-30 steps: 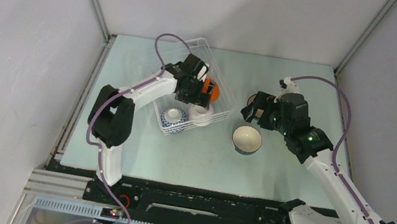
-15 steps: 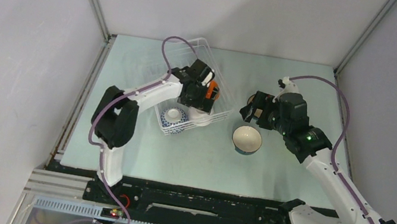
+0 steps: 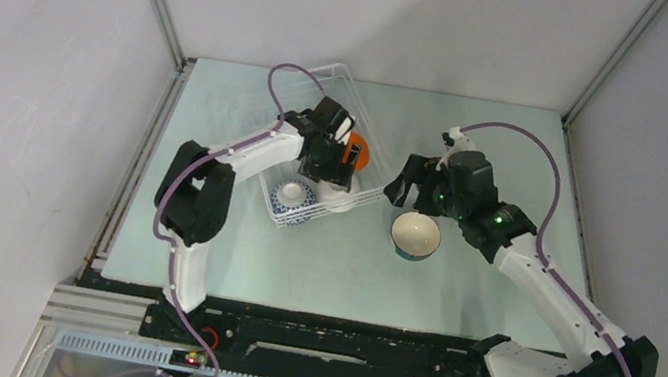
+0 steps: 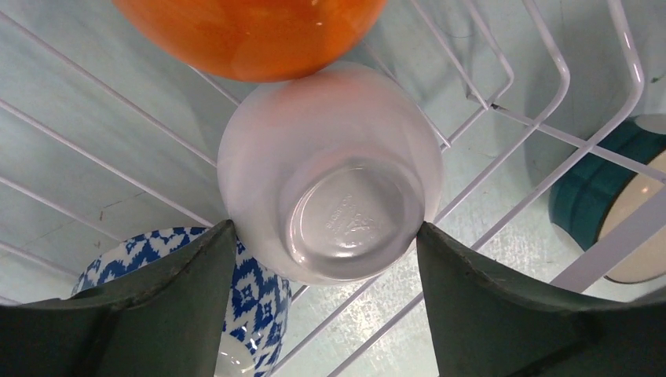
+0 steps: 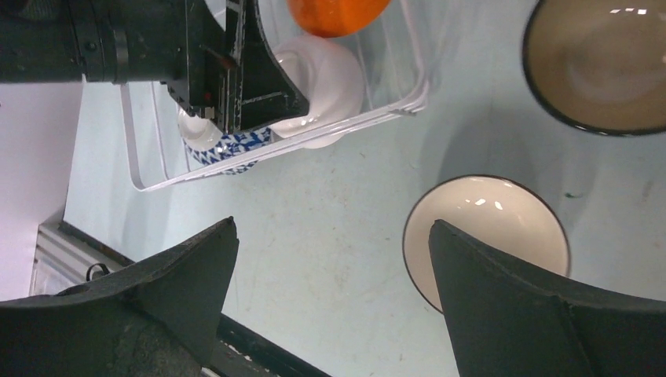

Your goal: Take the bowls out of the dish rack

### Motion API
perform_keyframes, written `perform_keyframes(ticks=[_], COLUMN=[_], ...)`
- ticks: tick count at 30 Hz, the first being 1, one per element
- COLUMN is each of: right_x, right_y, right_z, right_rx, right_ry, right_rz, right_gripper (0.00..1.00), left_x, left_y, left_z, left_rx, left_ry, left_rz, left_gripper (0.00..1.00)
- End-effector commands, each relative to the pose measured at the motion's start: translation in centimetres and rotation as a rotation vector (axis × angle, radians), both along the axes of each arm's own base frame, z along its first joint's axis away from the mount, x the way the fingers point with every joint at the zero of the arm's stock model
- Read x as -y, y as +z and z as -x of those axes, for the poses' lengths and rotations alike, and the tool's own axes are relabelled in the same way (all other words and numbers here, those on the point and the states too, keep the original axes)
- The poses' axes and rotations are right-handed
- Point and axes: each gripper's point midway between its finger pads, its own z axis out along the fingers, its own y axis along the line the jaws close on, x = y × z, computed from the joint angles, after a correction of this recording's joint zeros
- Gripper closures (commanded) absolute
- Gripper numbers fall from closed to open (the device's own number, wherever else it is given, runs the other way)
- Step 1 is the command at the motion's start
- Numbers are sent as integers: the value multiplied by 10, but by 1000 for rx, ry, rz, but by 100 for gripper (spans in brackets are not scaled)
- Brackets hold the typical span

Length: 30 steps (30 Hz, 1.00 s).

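Observation:
In the left wrist view, a white bowl (image 4: pixel 330 173) lies bottom-up in the white wire dish rack (image 4: pixel 565 78). My left gripper (image 4: pixel 326 226) is shut on it, one fingertip against each side. An orange bowl (image 4: pixel 251 31) touches it from behind, and a blue-and-white patterned bowl (image 4: pixel 251 290) sits under the left finger. From above, the left gripper (image 3: pixel 332 173) is down inside the rack (image 3: pixel 367 199). My right gripper (image 5: pixel 331 222) hangs open and holds nothing above the table, beside a teal bowl with a cream inside (image 5: pixel 487 236).
A dark-rimmed bowl with a brown inside (image 5: pixel 605 63) stands on the table behind the teal one (image 3: pixel 415 235). The rack's near corner lies close to the right gripper (image 3: pixel 408 188). Grey walls enclose the table on three sides.
My left gripper has narrowed from wide open until both fingers touch the white bowl. The right arm has swung a little to the left, towards the rack.

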Motion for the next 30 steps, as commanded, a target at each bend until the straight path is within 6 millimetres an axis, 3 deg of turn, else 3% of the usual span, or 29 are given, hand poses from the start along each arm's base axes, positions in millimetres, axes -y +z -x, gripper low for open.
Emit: perform_keyframes(ticks=[1,11,14,19,30], right_x=[-29,-81,-91,-101,-108], right_y=[1,-12,-14,-27,-80], right_z=[-8,-48,-60,-86,-114], right_rx=[1,-128,-161,-270,-442], right_ry=[78,142,133,107,89], right_rz=[-69,33,30,8,25], right_gripper=[2,19,22,37,34], left_x=[-5,-12,-15,-17,-21], left_y=[-13,-10,-8,-9,-12], left_z=[-8,-13,-15,-14,-12], left_rx=[-39,-56,-49,-52,-47], left_ry=[-3,13,22,28,33], left_rz=[66,203,251,310,407], left_gripper=[31,36,36,36,35])
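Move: The white bowl is already between the left fingers, its middle some 2 cm below the hand and 1 cm ahead and to the right. The orange bowl is about 9 cm ahead of that hand and 2 right; the blue-patterned bowl 5 cm back and 8 left. From the right hand the white bowl lies roughly 10 cm ahead, 14 left and 13 lower; the cream bowl 3 ahead, 5 right and 17 lower. The white bowl stays gripped in the left fingers while that hand shifts about 3 cm forward and left and rolls some 20 degrees, its fingertips swinging rightward. The right hand reaches about 15 cm forward and left over the rack's right wall towards the white bowl, first dipping a little, then level, finally sinking, as its fingers tip downward and close by a third. ##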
